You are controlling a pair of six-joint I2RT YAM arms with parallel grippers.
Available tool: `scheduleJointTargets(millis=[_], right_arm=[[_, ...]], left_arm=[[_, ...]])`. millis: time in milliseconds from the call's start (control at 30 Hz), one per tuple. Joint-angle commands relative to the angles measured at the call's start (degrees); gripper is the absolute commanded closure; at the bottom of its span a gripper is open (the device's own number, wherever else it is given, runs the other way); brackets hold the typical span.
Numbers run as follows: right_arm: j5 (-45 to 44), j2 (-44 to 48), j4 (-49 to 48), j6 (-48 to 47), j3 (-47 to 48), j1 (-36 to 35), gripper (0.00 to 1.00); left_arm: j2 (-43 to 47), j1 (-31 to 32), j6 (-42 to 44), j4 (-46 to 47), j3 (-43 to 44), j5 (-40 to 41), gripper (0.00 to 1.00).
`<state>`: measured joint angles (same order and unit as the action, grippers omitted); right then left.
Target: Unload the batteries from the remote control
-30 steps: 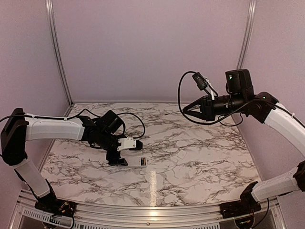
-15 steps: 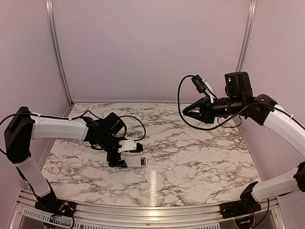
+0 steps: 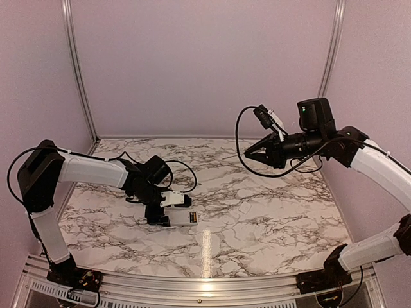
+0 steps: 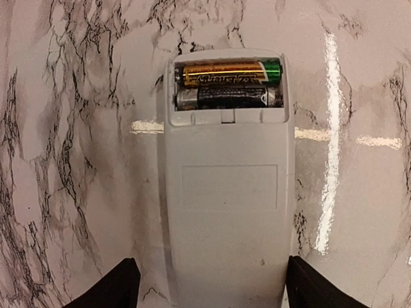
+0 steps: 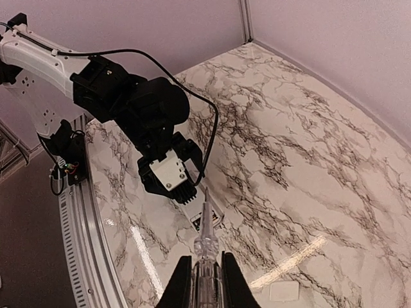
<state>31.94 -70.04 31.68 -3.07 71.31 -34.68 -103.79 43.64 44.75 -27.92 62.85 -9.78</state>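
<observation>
The white remote control (image 4: 225, 192) lies flat on the marble table with its back face up and its battery compartment uncovered. Two batteries lie side by side in it, a gold one (image 4: 228, 72) and a dark one (image 4: 228, 97). My left gripper (image 4: 215, 285) is open and straddles the remote's near end, one dark finger on each side; it also shows in the top view (image 3: 168, 208). My right gripper (image 5: 207, 282) hangs high over the table's right half (image 3: 247, 152), shut on a clear-handled screwdriver (image 5: 205, 237) that points towards the remote (image 5: 209, 218).
A small flat white cover piece (image 5: 284, 292) lies on the marble apart from the remote. Pale walls and metal posts enclose the table on three sides. A metal rail (image 3: 205, 282) runs along the near edge, and a black cable loops behind the left wrist.
My left arm has drawn in and set its gripper lower over the remote's end. My right gripper, still holding the screwdriver, has drifted slightly left.
</observation>
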Motion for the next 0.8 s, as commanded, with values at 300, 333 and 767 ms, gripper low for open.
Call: scheduleJointTargets(millis=[300, 333, 767], right_arm=[[-0.7, -3.0, 1.6, -1.7, 2.1, -0.5, 1.00], [-0.6, -3.2, 1.7, -1.7, 2.3, -0.5, 1.00], [-1.0, -4.3, 2.6, -2.1, 2.2, -0.5, 1.00]], left_arm=[[-2.6, -0.7, 2.3, 0.1, 0.3, -3.6, 0.27], [-2.7, -0.7, 2.2, 0.1, 0.4, -4.1, 0.29], [-1.3, -0.3, -1.2, 2.2, 0.4, -5.0, 0.46]])
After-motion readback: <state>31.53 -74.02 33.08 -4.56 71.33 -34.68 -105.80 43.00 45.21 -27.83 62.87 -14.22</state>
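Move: The remote control lies under the left hand, its closed end already between the open fingers: its middle is some 6 cm to the right, 1 cm back and 2 cm below, with the batteries about 11 cm right of the hand and 1 cm back. From the right hand, which holds a pointed tool, the batteries are roughly 20 cm left, 2 cm ahead and 30 cm down; the battery cover lies about 2 cm left, 6 cm ahead and 31 cm down. The left hand hardly travels, settling about 1 cm down and 1 cm back so that its fingers centre over the remote, while they close by roughly a quarter of their range until the tips are right beside its two long sides. Meanwhile the right hand, still shut on the pointed tool, sinks about 3 cm with a slight drift forward and tips its fingers a little further down, bringing the tool nearer the open battery bay. ##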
